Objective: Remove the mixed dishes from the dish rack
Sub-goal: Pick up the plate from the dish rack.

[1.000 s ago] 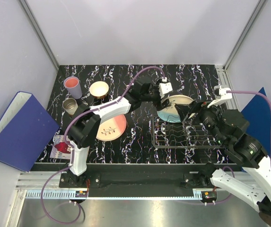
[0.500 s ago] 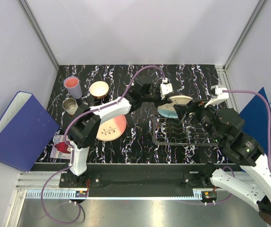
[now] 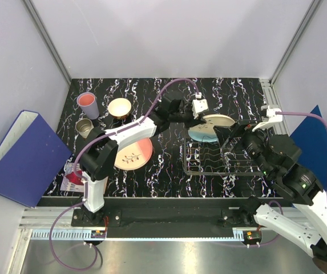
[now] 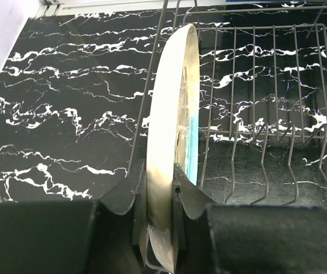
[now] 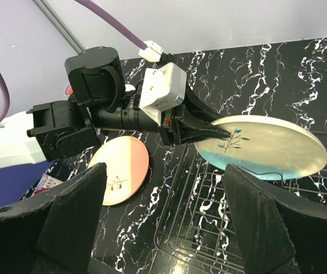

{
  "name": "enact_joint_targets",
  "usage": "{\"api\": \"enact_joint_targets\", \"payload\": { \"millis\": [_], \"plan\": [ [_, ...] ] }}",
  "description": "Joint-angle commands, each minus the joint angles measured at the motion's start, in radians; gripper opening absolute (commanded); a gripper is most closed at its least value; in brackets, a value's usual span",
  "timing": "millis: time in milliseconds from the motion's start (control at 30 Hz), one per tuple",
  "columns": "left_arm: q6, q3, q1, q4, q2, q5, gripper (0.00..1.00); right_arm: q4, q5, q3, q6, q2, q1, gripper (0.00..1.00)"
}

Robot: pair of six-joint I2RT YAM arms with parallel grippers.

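Observation:
The half light-blue cream plate (image 3: 213, 127) leans at the far left corner of the wire dish rack (image 3: 223, 162). My left gripper (image 3: 199, 118) is shut on its rim. In the left wrist view the plate (image 4: 173, 114) stands edge-on between the pads (image 4: 177, 197), with the rack (image 4: 266, 85) to its right. From the right wrist, the plate (image 5: 266, 145) shows its sprig mark, and the left gripper (image 5: 209, 132) pinches its left edge. My right gripper (image 5: 166, 228) hangs open over the rack (image 5: 209, 234), holding nothing. The half pink plate (image 3: 134, 153) lies flat on the table left of the rack.
At the back left stand a lilac tumbler (image 3: 88, 104), a brown-cream cup (image 3: 119, 107) and a grey cup (image 3: 84, 128). A printed card with a red picture lies at the front left. Blue binders lean at the left (image 3: 20, 157) and right (image 3: 311, 142) edges.
My left gripper has shut on the blue plate's rim, and the plate still stands nearly upright. The right arm has shifted slightly, its gripper still open.

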Motion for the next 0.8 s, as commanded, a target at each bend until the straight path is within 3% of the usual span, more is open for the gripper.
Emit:
{"api": "enact_joint_targets", "payload": {
  "millis": [0, 133, 367, 533, 600, 767],
  "plan": [
    [-0.052, 0.129, 0.020, 0.195, -0.116, -0.007, 0.00, 0.033, 0.039, 0.004, 0.001, -0.020, 0.003, 0.90],
    [-0.103, 0.195, 0.028, 0.212, -0.105, 0.010, 0.00, 0.030, 0.050, -0.006, 0.003, -0.036, 0.003, 0.90],
    [-0.294, 0.216, 0.066, 0.395, -0.143, 0.018, 0.00, 0.028, 0.064, -0.009, 0.006, -0.056, 0.003, 0.90],
    [-0.506, 0.146, 0.101, 0.479, -0.249, -0.103, 0.00, 0.028, 0.110, -0.006, 0.015, -0.089, 0.003, 0.89],
    [-0.595, 0.135, 0.118, 0.425, -0.284, -0.180, 0.00, 0.027, 0.128, 0.000, 0.017, -0.102, 0.003, 0.89],
    [-0.807, 0.274, 0.193, -0.010, -0.359, -0.349, 0.00, 0.027, 0.161, 0.029, 0.053, -0.109, 0.003, 0.88]
  ]
}}
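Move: My left hand already pinches the left rim of the plate still standing in the dish rack; its middle is about 6 cm to the right of my grip, some 2 cm back and 3 cm lower. The rack's middle is around 11 cm right, 8 cm back and 10 cm down. The plate on the table is roughly 28 cm left, 7 cm back and 14 cm below. From my right hand, the held plate is about 12 cm ahead, 3 cm right and 20 cm down. I keep the pinch on the rim and lift the plate up out of the rack with my left hand, about 20 cm, starting slowly and gaining speed, easing slightly forward and swinging some 7 cm left near the end. As I rise, I tip my fingers up by nearly 30 degrees and turn them forward, counter-clockwise. My right hand, empty and open, backs off a few centimetres to the right. ##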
